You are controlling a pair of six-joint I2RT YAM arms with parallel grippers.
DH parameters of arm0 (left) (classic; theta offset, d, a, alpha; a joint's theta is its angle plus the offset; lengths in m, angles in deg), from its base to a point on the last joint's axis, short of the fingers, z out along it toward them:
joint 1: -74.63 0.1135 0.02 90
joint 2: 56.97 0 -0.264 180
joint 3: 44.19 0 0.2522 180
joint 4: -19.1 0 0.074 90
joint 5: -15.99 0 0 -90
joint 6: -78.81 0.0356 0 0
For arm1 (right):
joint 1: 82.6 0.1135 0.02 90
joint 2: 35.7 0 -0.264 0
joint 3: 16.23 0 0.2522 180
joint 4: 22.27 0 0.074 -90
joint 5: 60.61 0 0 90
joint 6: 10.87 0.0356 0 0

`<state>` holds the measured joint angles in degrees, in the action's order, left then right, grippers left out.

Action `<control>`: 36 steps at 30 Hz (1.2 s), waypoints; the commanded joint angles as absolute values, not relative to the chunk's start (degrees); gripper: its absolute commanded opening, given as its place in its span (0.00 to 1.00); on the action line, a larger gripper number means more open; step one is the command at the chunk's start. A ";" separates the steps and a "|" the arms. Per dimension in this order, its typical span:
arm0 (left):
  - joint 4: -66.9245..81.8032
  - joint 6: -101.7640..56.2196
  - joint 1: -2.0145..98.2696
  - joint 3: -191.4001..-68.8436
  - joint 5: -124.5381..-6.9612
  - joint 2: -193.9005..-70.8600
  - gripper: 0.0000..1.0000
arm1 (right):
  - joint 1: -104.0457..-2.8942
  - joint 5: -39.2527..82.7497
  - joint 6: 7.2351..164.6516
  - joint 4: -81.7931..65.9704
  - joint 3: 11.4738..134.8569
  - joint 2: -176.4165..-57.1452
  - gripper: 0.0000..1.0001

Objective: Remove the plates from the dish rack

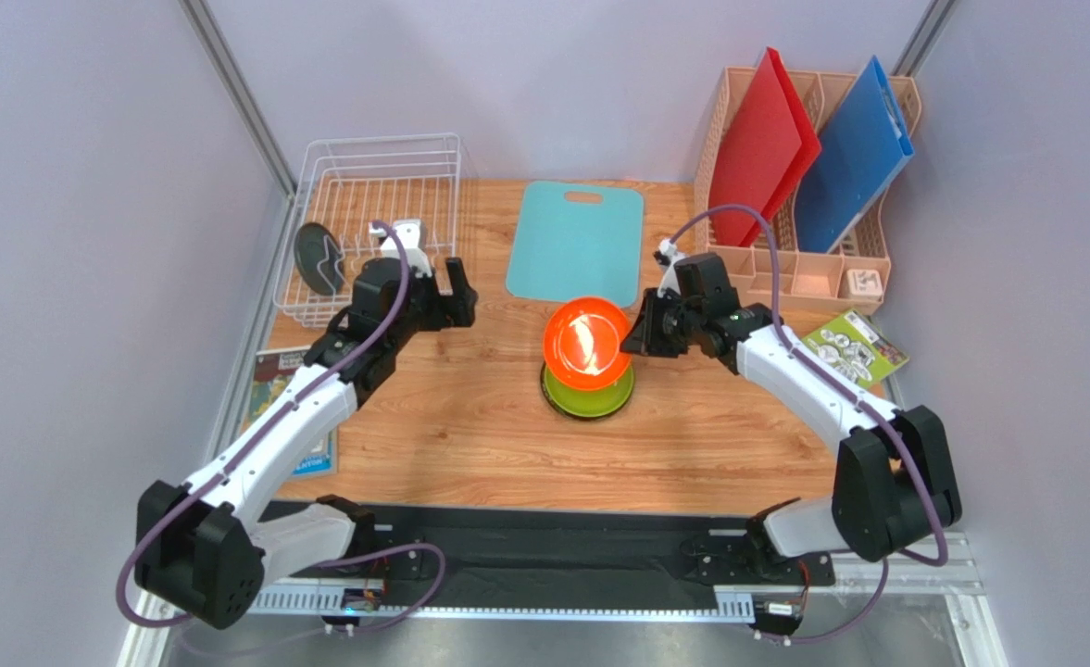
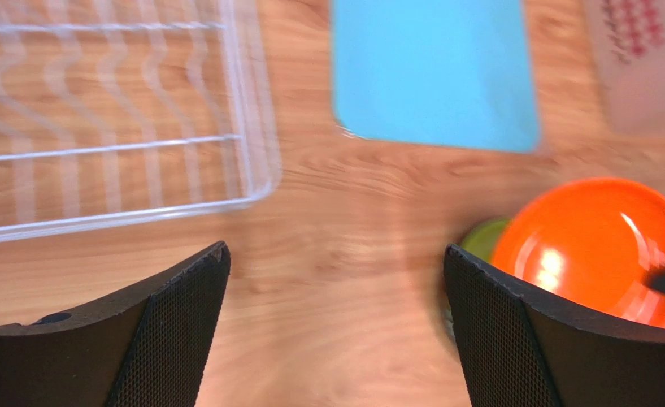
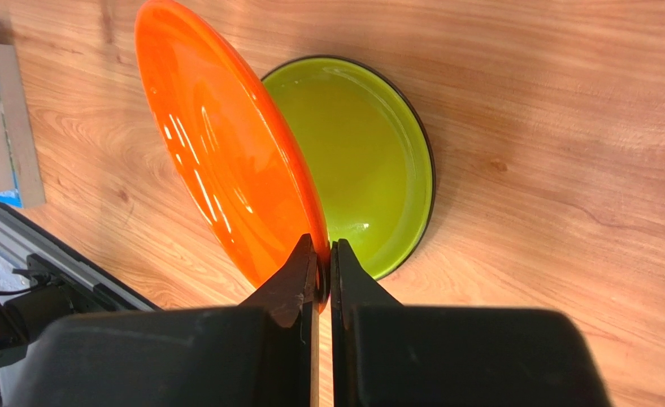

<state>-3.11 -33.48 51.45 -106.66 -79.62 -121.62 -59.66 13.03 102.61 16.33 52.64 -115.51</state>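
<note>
My right gripper [image 3: 324, 259] is shut on the rim of the orange plate [image 3: 225, 153], which hangs tilted above the lime green plate [image 3: 361, 161] lying flat on the table. From above, the orange plate [image 1: 586, 341] covers most of the green plate [image 1: 588, 400], with the right gripper [image 1: 637, 338] at its right edge. The left gripper [image 1: 456, 295] stands open and empty between the white wire dish rack [image 1: 369, 160] and the plates; its fingers [image 2: 179, 292] frame bare wood. A dark plate [image 1: 319, 259] stands on edge in the rack.
A teal cutting board [image 1: 577, 239] lies flat behind the plates. A peach organizer [image 1: 842, 271] holding red and blue boards stands at back right. Booklets lie at the left edge [image 1: 283, 403] and right [image 1: 854, 348].
</note>
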 commanded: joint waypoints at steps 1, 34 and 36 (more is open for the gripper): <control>-7.14 -27.11 51.34 -107.96 -100.10 -118.59 1.00 | -59.66 12.43 101.45 17.68 52.90 -117.61 0.00; -6.35 -27.98 51.42 -113.40 -106.18 -123.14 1.00 | -59.57 11.29 97.15 23.14 55.28 -124.29 0.50; -6.27 -26.93 51.42 -114.64 -106.79 -124.38 0.99 | -59.57 11.37 96.88 23.13 55.45 -124.38 0.50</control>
<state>-7.05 -29.13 51.47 -110.31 -105.10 -122.58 -59.66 10.91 98.96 22.43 53.08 -123.79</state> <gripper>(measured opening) 0.993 0.504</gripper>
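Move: The orange plate is still pinched in the right hand; the green plate it is bound for, on the flowered plate, centres about 6 cm left, 3 cm back and 6 cm below. The cutting board is some 19 cm ahead and 8 cm left. From the empty left hand, the dark plate lies roughly 19 cm left, 9 cm ahead and 8 cm below, the rack's middle 10 cm left, 14 cm ahead and 11 cm below. The orange plate is lowered onto the green plate: the right hand sinks about 5 cm, drawing back a little while its fingers tip steeper, then opens halfway to let go of the rim. Meanwhile the open left hand swings about 8 cm left towards the dark plate, turning counter-clockwise, pauses, and starts easing forward. ##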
